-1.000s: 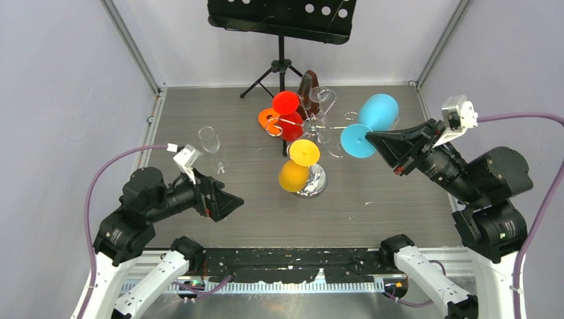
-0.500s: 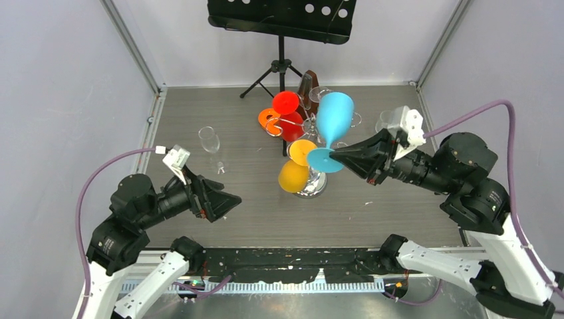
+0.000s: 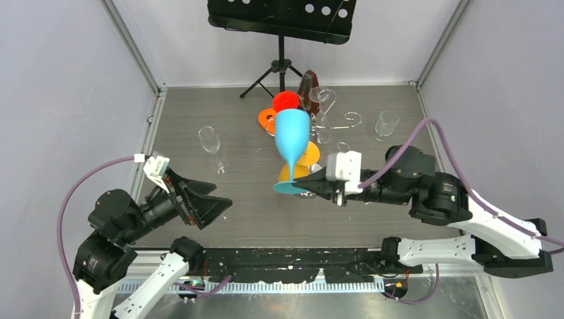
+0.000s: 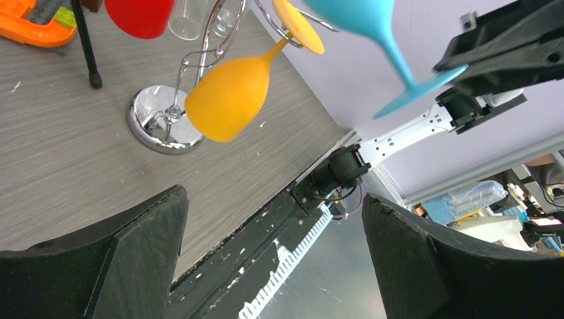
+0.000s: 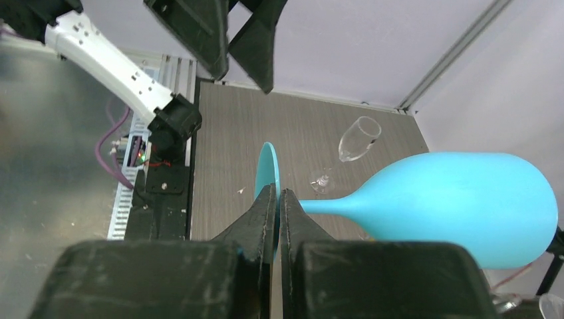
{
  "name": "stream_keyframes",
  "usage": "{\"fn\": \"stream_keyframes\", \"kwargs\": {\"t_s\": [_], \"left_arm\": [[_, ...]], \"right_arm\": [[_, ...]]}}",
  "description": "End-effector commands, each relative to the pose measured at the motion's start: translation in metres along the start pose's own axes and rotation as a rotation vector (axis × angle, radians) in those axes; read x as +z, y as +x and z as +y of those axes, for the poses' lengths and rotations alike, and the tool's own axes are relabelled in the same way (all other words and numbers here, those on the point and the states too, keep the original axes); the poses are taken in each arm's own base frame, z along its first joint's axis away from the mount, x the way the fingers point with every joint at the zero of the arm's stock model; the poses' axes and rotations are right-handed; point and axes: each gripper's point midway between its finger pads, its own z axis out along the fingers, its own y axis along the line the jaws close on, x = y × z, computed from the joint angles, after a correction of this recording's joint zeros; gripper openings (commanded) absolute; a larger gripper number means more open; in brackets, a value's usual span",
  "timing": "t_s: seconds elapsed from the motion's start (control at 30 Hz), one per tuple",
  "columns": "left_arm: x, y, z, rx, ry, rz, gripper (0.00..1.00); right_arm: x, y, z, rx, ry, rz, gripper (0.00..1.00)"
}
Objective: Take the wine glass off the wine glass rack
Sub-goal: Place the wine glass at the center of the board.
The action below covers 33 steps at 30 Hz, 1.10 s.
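Note:
My right gripper (image 3: 311,187) is shut on the foot of a blue wine glass (image 3: 291,133), its fingertips (image 5: 265,203) pinching the round foot (image 5: 268,169) edge-on. The glass is in the air, clear of the wine glass rack (image 3: 330,121), bowl up and tilted, just in front of the rack. The rack's chrome base (image 4: 158,121) shows in the left wrist view, with a yellow glass (image 4: 229,96) hanging bowl down from one arm. A red glass (image 3: 286,101) also hangs there. My left gripper (image 3: 223,196) stands open and empty at the near left.
One clear glass (image 3: 209,139) stands on the table left of the rack, another (image 3: 386,123) at the far right. A black tripod music stand (image 3: 279,20) is at the back. An orange object (image 3: 268,119) lies beside the red glass. Grey walls close in both sides.
My right arm has swung the blue glass from the rack's right side round to its front, turning the bowl upward. The left arm has drawn back slightly, still open.

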Motion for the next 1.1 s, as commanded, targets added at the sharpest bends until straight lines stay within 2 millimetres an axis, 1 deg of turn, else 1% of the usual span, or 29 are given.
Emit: {"fn": "stream_keyframes", "kwargs": {"t_s": [0.0, 0.13, 0.2, 0.23, 0.27, 0.3, 0.33, 0.37, 0.5, 0.57, 0.73, 0.8, 0.93, 0.97, 1.07], "left_arm": [[-0.01, -0.016, -0.016, 0.029, 0.043, -0.069, 1.0], [-0.011, -0.015, -0.018, 0.028, 0.056, -0.076, 1.0], [-0.011, -0.013, -0.02, 0.024, 0.074, -0.066, 1.0], [-0.01, -0.012, -0.02, 0.022, 0.078, -0.061, 1.0], [-0.01, -0.01, -0.02, 0.018, 0.08, -0.055, 1.0], [-0.01, -0.009, -0.02, 0.017, 0.083, -0.052, 1.0], [-0.01, -0.008, -0.02, 0.016, 0.085, -0.05, 1.0], [-0.01, -0.007, -0.02, 0.014, 0.09, -0.047, 1.0], [-0.009, 0.0, -0.023, 0.0, 0.122, -0.021, 1.0], [-0.007, 0.003, -0.026, -0.008, 0.145, -0.011, 0.99], [-0.003, 0.011, -0.028, -0.041, 0.188, 0.013, 1.0], [-0.002, 0.015, -0.03, -0.057, 0.212, 0.025, 1.0], [0.002, 0.02, -0.029, -0.083, 0.226, 0.041, 1.0], [0.003, 0.021, -0.027, -0.089, 0.224, 0.044, 1.0], [0.004, 0.023, -0.026, -0.098, 0.228, 0.042, 1.0]], "right_arm": [[0.012, -0.014, 0.01, -0.142, -0.023, -0.068, 0.06], [0.027, -0.008, 0.032, -0.21, -0.076, -0.062, 0.06], [0.033, -0.01, 0.041, -0.241, -0.095, -0.09, 0.06], [0.037, -0.006, 0.049, -0.265, -0.121, -0.091, 0.06], [0.04, -0.007, 0.052, -0.276, -0.125, -0.102, 0.06], [0.044, -0.003, 0.059, -0.3, -0.145, -0.1, 0.06], [0.046, -0.004, 0.064, -0.311, -0.155, -0.109, 0.06], [0.051, 0.002, 0.067, -0.332, -0.159, -0.097, 0.06], [0.064, 0.008, 0.074, -0.37, -0.158, -0.093, 0.06], [0.069, 0.011, 0.075, -0.391, -0.136, -0.101, 0.06], [0.083, 0.011, 0.08, -0.44, -0.102, -0.141, 0.06], [0.091, 0.014, 0.083, -0.454, -0.102, -0.137, 0.06], [0.103, 0.011, 0.09, -0.468, -0.108, -0.158, 0.06], [0.104, 0.006, 0.092, -0.468, -0.106, -0.178, 0.06], [0.113, 0.006, 0.1, -0.474, -0.123, -0.182, 0.06]]}}
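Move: Between the left gripper's open fingers is where the blue wine glass is going; they wait about 17 cm left of the right hand, 3 cm back and 5 cm lower. The right hand already pinches the glass by its foot, the glass's middle 6 cm ahead, 2 cm left and 5 cm above; the yellow glass hangs 8 cm straight ahead, some 22 cm below. From the left hand, the blue glass is 8 cm ahead, 15 cm right, 9 cm up; a clear glass stands 18 cm ahead, 5 cm left, 27 cm below. Carrying the blue wine glass by its foot, the right hand swings about 12 cm left, sinking and drawing back at first, then purely leftward towards the left gripper, rolling the bowl some 25 degrees back towards upright. The open left hand rises slightly, then eases a couple of centimetres back, right and down, turning a little clockwise to bring its fingers around the stem. ##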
